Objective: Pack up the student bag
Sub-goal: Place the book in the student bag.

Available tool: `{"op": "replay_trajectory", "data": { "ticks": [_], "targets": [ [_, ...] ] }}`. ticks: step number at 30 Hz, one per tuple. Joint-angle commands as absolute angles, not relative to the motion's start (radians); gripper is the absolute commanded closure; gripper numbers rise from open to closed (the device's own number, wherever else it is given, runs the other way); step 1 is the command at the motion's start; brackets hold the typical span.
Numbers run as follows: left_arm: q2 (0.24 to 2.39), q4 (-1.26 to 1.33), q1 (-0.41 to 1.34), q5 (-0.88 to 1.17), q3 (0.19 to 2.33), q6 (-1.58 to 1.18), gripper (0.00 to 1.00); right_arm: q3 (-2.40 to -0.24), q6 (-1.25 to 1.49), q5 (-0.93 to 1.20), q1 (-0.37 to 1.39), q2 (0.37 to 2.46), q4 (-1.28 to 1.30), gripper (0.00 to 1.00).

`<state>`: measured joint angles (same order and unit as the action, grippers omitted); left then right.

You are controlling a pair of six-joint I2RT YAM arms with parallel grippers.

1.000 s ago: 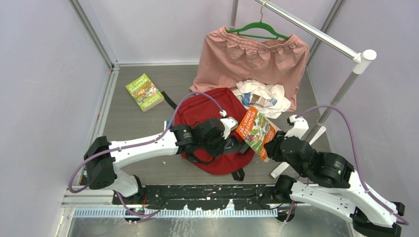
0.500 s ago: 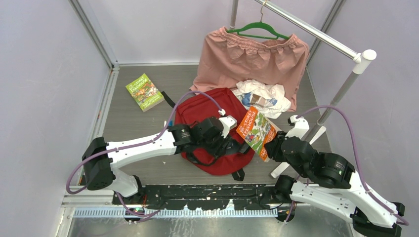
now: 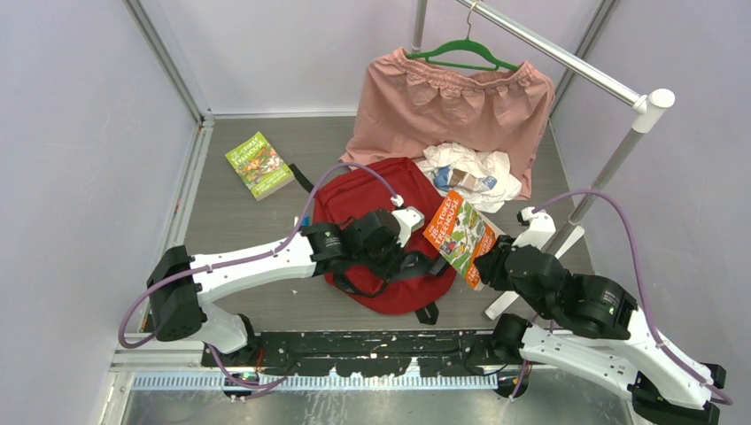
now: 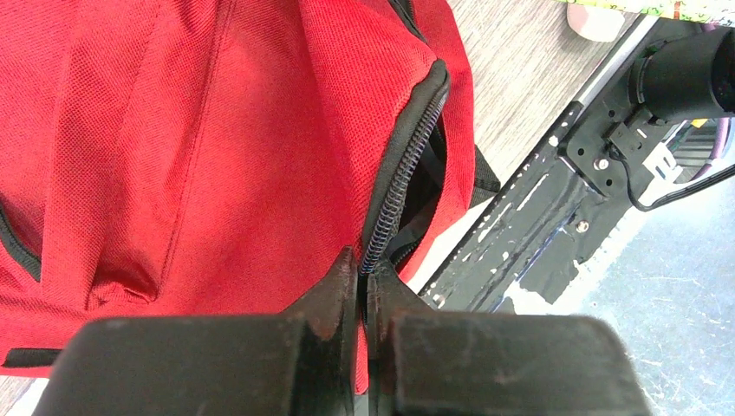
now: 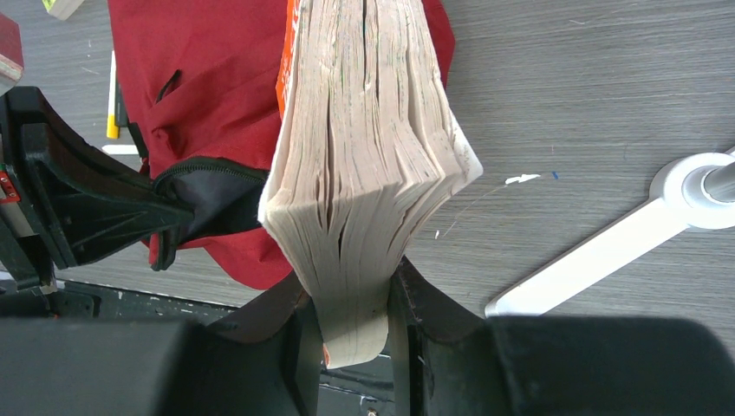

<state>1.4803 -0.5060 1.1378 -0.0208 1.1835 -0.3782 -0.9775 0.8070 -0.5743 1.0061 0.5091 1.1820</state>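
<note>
The dark-red student bag (image 3: 372, 199) lies in the middle of the table, its black zipper edge (image 4: 407, 173) facing the near side. My left gripper (image 4: 364, 273) is shut on that zipper edge at the bag's near right corner (image 3: 423, 263), and the opening gapes a little beyond it. My right gripper (image 5: 351, 295) is shut on the lower corner of a thick orange-covered book (image 5: 364, 130). The book (image 3: 458, 235) is held tilted just right of the bag, page edges toward the wrist camera.
A green book (image 3: 259, 165) lies at the far left. A pink garment on a green hanger (image 3: 447, 102) and a white cloth (image 3: 469, 173) sit behind the bag. The rack's white foot (image 3: 531, 266) lies beside my right arm. A yellow pen (image 5: 113, 104) lies by the bag.
The left arm shifted slightly at the bag's near edge and now pinches the zipper trim. The right arm with the book has stayed still.
</note>
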Motion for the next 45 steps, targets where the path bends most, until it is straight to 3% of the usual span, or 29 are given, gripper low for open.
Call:
{"op": "replay_trajectory", "data": {
  "ticks": [1, 7, 15, 25, 31, 45],
  "targets": [
    [1.446, -0.463, 1.136, -0.005, 1.197, -0.382, 1.00, -0.989, 0.813, -0.608, 1.010, 0.497, 1.070, 0.99],
    [1.489, -0.466, 1.137, 0.046, 1.201, -0.413, 0.72, -0.962, 0.820, -0.592, 1.010, 0.496, 1.053, 0.99],
    [1.490, -0.470, 1.142, 0.013, 1.224, -0.422, 0.60, -0.948, 0.839, -0.581, 1.010, 0.467, 1.070, 0.99],
    [1.447, -0.491, 1.142, -0.056, 1.208, -0.395, 0.52, -0.939, 0.842, -0.579, 1.009, 0.489, 1.058, 0.99],
    [1.401, -0.459, 1.142, -0.049, 1.180, -0.389, 0.32, -0.947, 0.832, -0.586, 1.010, 0.507, 1.050, 0.99],
    [1.431, -0.414, 1.196, 0.090, 1.185, -0.340, 0.33, -0.953, 0.836, -0.589, 1.011, 0.505, 1.054, 0.99]
  ]
}}
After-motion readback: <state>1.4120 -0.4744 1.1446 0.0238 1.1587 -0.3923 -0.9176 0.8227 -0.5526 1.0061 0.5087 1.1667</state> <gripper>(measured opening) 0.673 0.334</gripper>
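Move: The left hand already has the rim of the student bag's zipped mouth between its shut fingertips, about 1 cm below the hand point. The orange book, held by the right hand, stands about 13 cm to the left hand's right, 5 cm ahead and slightly higher. For the right hand, the bag's mouth lies some 14 cm to the left, level fore and aft, 9 cm below; the white cloth lies about 20 cm ahead, 3 cm left and 18 cm below. Dipping about 1 cm back and down while its fingers part, the left hand lets go of the bag's rim, comes forward again and then climbs roughly 3 cm over the flap, opening to about two thirds. The right hand meanwhile sinks some 2 cm, keeping its grip on the orange book beside and above the bag. ##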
